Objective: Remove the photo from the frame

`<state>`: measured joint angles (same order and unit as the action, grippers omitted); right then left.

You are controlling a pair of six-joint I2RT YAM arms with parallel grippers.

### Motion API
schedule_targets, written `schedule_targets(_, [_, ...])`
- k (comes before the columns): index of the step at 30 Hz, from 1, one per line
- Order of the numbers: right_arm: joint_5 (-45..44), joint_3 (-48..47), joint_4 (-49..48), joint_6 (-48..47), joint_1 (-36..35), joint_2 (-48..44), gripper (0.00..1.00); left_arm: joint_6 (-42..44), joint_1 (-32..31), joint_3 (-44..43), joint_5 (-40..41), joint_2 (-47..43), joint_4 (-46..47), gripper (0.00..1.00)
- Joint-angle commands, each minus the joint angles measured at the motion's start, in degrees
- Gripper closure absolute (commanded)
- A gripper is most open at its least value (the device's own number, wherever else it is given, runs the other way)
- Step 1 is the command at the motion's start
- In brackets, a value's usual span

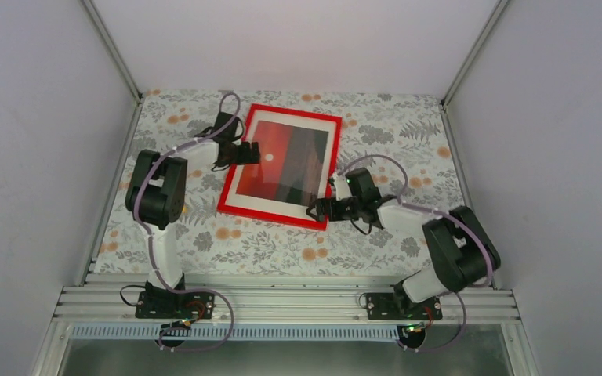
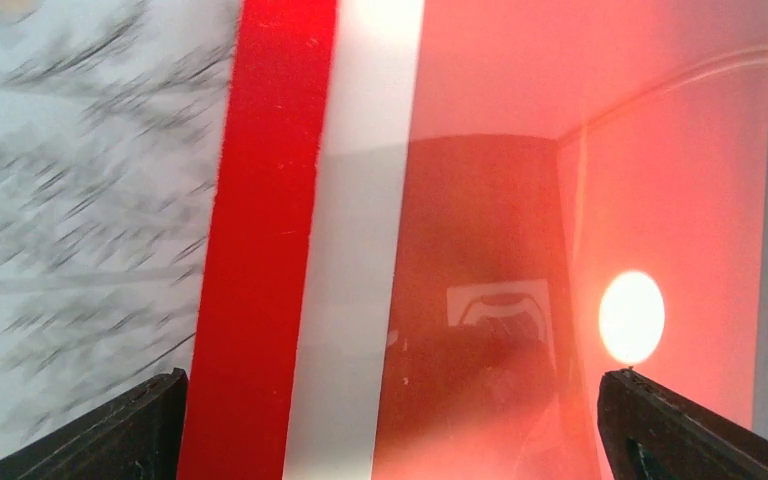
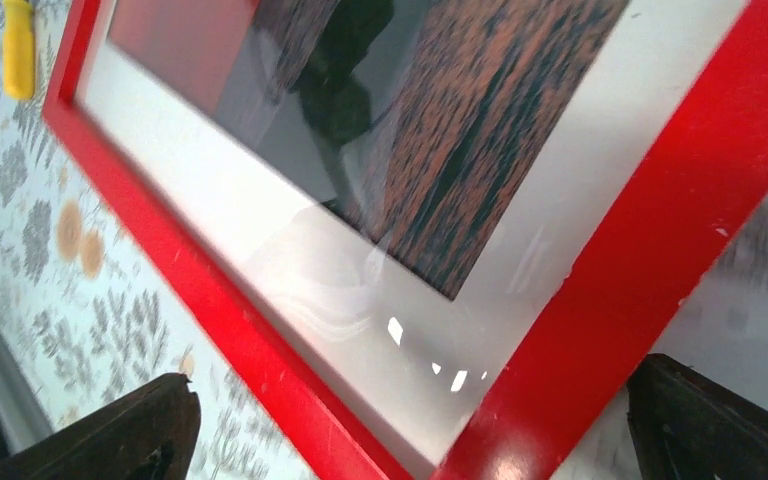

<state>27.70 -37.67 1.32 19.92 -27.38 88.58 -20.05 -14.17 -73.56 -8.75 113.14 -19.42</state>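
Note:
The red frame [image 1: 239, 168] lies face up on the floral table, the sunset photo [image 1: 286, 160] behind glass inside a white mat [image 1: 298, 121]. My left gripper [image 1: 251, 153] is open, its fingers straddling the frame's left side [image 2: 260, 250], one finger over the cloth and one over the photo near the white sun [image 2: 631, 317]. My right gripper [image 1: 315, 211] is open over the frame's near right corner [image 3: 600, 330], its fingers on either side of that corner. The photo's dark water shows in the right wrist view [image 3: 480, 130].
The floral tablecloth [image 1: 282, 243] covers the table all round the frame. White walls with aluminium posts close in the left, back and right sides. A yellow object [image 3: 18, 50] shows at the far left of the right wrist view.

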Motion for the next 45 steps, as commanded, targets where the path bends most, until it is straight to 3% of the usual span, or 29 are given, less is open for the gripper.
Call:
schedule_targets(1, [4.0,6.0,-2.0,5.6,-3.6,-5.8,0.03,0.5,-6.1,-8.3,-6.5,4.2,-0.1,0.0])
schedule_targets(6, [3.2,9.4,-0.4,7.2,-6.4,-10.5,0.01,-0.1,-7.6,-14.1,-5.7,8.8,-1.6,0.0])
schedule_targets(10, [-1.7,10.3,4.2,6.5,-6.5,-15.4,0.0,-1.3,-6.7,-13.4,-0.9,6.5,-2.0,0.0])
schedule_targets(14, [-8.6,8.0,10.6,4.7,-4.4,-21.2,0.0,-4.5,-3.1,-7.0,1.4,-1.8,-0.7,0.0])
schedule_targets(19, [-11.9,0.3,14.0,-0.7,1.8,-19.8,0.0,-8.7,-0.7,7.5,2.7,-16.7,2.5,0.0])
schedule_targets(25, [-10.6,-14.5,10.9,-6.1,9.9,-7.9,0.0,-14.0,-1.0,26.0,-1.6,-31.7,5.9,0.0])
schedule_targets(32, [-6.3,-32.4,8.9,-12.1,18.8,12.0,0.0,-20.9,-4.4,39.1,-5.8,-42.4,9.6,0.0])
schedule_targets(45, [3.1,-60.8,15.9,-19.8,26.6,38.2,0.0,-28.4,-8.9,46.9,-10.1,-38.2,22.3,0.0])
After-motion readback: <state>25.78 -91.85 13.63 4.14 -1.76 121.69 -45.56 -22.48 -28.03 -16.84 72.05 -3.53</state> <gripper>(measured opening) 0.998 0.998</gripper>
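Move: The red frame lies under both open hands. Its middle is about 4 cm back and 9 cm right of the left hand, its near-left corner some 18 cm back and 10 cm left, with the yellow tool about 15 cm back and 22 cm left of that hand. From the right hand, the middle is roughly 14 cm ahead and 9 cm left, the near-right corner 5 cm back and 3 cm right, the far-right corner 29 cm ahead and 8 cm right. Rightward and slightly forward, the left hand goes on pushing the frame's left edge about 7 cm with its outer finger while the right draws the near-right corner back as far, fingers wide open. Both then lift clear: the left swings back to the near edge by the near-left corner, rolling left side down, and the right arcs some 35 cm forward, also rightward, to above the far edge, both sinking at the end. ##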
